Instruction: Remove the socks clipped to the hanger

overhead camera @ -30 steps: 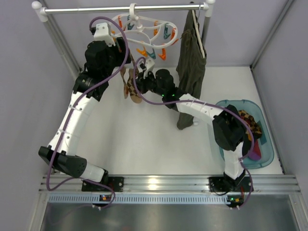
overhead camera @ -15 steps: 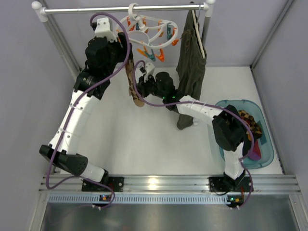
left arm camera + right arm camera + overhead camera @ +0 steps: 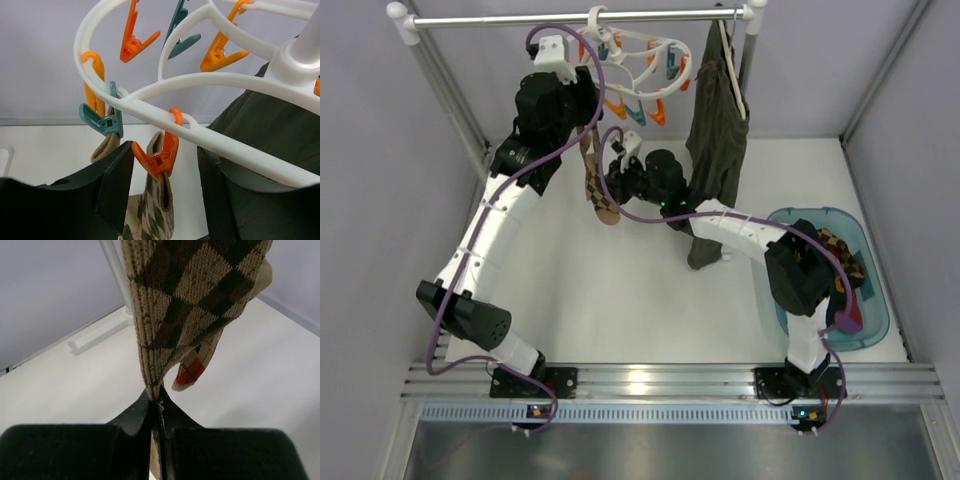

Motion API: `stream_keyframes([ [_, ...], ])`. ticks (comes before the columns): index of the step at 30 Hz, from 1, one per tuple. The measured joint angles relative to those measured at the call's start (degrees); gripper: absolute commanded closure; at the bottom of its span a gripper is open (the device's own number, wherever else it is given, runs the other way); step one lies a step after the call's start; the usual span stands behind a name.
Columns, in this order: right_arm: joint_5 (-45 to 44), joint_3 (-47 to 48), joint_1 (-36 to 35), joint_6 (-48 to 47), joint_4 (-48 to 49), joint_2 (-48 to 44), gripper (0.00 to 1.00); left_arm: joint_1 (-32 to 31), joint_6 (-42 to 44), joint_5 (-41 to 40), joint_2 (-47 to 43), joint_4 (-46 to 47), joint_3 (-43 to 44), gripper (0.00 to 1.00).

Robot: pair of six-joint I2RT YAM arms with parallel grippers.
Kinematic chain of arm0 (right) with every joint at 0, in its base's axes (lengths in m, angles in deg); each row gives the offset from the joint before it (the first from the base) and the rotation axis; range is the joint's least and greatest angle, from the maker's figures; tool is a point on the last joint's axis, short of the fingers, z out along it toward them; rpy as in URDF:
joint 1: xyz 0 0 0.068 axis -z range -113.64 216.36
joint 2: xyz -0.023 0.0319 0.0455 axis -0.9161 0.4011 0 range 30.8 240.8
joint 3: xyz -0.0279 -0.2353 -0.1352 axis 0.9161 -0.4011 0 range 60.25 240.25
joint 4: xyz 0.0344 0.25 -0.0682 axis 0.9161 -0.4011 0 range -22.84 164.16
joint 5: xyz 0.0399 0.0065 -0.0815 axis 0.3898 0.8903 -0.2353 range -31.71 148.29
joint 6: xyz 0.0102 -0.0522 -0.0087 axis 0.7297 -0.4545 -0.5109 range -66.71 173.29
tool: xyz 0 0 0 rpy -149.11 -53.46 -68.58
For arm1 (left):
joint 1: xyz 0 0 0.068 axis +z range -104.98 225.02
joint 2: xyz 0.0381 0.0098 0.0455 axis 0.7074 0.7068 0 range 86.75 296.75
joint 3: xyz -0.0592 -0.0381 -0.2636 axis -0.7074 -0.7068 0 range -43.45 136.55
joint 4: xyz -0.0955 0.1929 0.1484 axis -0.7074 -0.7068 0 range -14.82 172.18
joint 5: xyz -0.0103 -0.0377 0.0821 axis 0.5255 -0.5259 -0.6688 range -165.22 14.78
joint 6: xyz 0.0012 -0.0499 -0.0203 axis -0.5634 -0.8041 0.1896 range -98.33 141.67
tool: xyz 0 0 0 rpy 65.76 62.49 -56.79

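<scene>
The white hanger [image 3: 638,55] [image 3: 165,85] hangs from the rail by its hook, with orange and teal clips dangling. Two brown argyle socks [image 3: 597,185] hang from it. An orange clip [image 3: 161,152] pinches one argyle sock [image 3: 157,212]. A teal clip [image 3: 103,120] holds the other sock [image 3: 106,145]. My left gripper [image 3: 588,105] [image 3: 162,185] is open, its fingers on either side of the orange clip, the left one touching the clip's lever. My right gripper [image 3: 611,178] [image 3: 157,400] is shut on the lower edge of the argyle sock [image 3: 190,290].
A long olive garment [image 3: 716,130] [image 3: 270,120] hangs right of the hanger on the rail [image 3: 520,19]. A teal basin [image 3: 790,215] at the right holds several socks. The rack's posts stand at the back left and right.
My left arm has moved slightly right at the hanger, and its jaws have narrowed around the orange clip. The hanger has shifted right. The right gripper keeps its hold on the sock.
</scene>
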Motion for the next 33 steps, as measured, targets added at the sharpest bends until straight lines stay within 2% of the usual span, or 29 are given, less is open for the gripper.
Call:
stream_keyframes([
  [1, 0.28, -0.02, 0.00, 0.00, 0.02, 0.00, 1.00, 0.00, 0.09, -0.04, 0.00, 0.37, 0.00, 0.45],
  [2, 0.63, -0.15, 0.00, -0.02, 0.07, -0.04, 1.00, 0.00, 0.20, -0.09, 0.00, 0.59, 0.00, 0.53],
  [5, 1.44, -1.44, 0.00, -0.24, 0.22, -0.50, 1.00, 0.00, 0.70, -0.44, 0.00, 1.27, 0.00, 0.67],
  [9, 2.21, -3.50, 0.00, -0.52, 0.52, -1.18, 1.00, -0.02, 1.51, -0.96, 0.11, 2.45, 0.00, 0.75],
  [11, 2.54, -4.96, 0.00, -0.52, 0.46, -1.57, 1.00, -0.04, 1.73, -1.22, 0.31, 2.93, 0.00, 0.83],
  [14, 2.80, -6.43, 0.00, -0.61, 0.46, -1.86, 1.00, -0.02, 1.77, -1.60, 0.94, 3.72, 0.00, 0.89],
  [20, 4.11, -10.56, -0.02, -0.87, -0.96, -5.70, 1.00, -0.07, 1.79, -1.62, 1.66, 4.79, 0.00, 0.87],
  [23, 6.08, -16.68, -0.07, -0.87, -3.80, -13.64, 1.00, -0.04, 1.88, -1.70, 1.66, 4.83, 0.00, 0.87],
  [26, 5.86, -24.30, -0.37, -0.37, -10.60, -28.06, 1.00, -0.07, 2.14, -1.88, 1.66, 4.83, 0.00, 0.84],
  [31, -4.15, -32.20, -0.35, 1.95, -24.63, -54.40, 1.00, -0.07, 2.60, -2.47, 1.66, 4.90, 0.00, 0.83],
  [33, -9.35, -33.90, 0.13, 3.52, -30.42, -61.99, 1.00, -0.07, 2.60, -2.67, 1.66, 4.96, 0.00, 0.83],
])
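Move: The orange clip holding the checkered sock sits about 2 cm ahead of the left fingertips and a centimetre above, already between the open fingers; the teal clip is some 4 cm ahead, 4 cm left and 2 cm up. The right hand already grips that sock, with the orange clip about 7 cm ahead, 5 cm left and 18 cm above. From the right hand the bin lies roughly 52 cm right, 14 cm back and 22 cm below; the trousers hang about 22 cm right and 10 cm ahead. The left fingers close on the orange clip's handles and keep squeezing, the hand easing about 1.5 cm forward. The right hand, still pinching the sock, draws it down some 3.5 cm and slightly back, then swings fast to the right and back and rises, ending about 20 cm right and 18 cm back, towards the bin. ##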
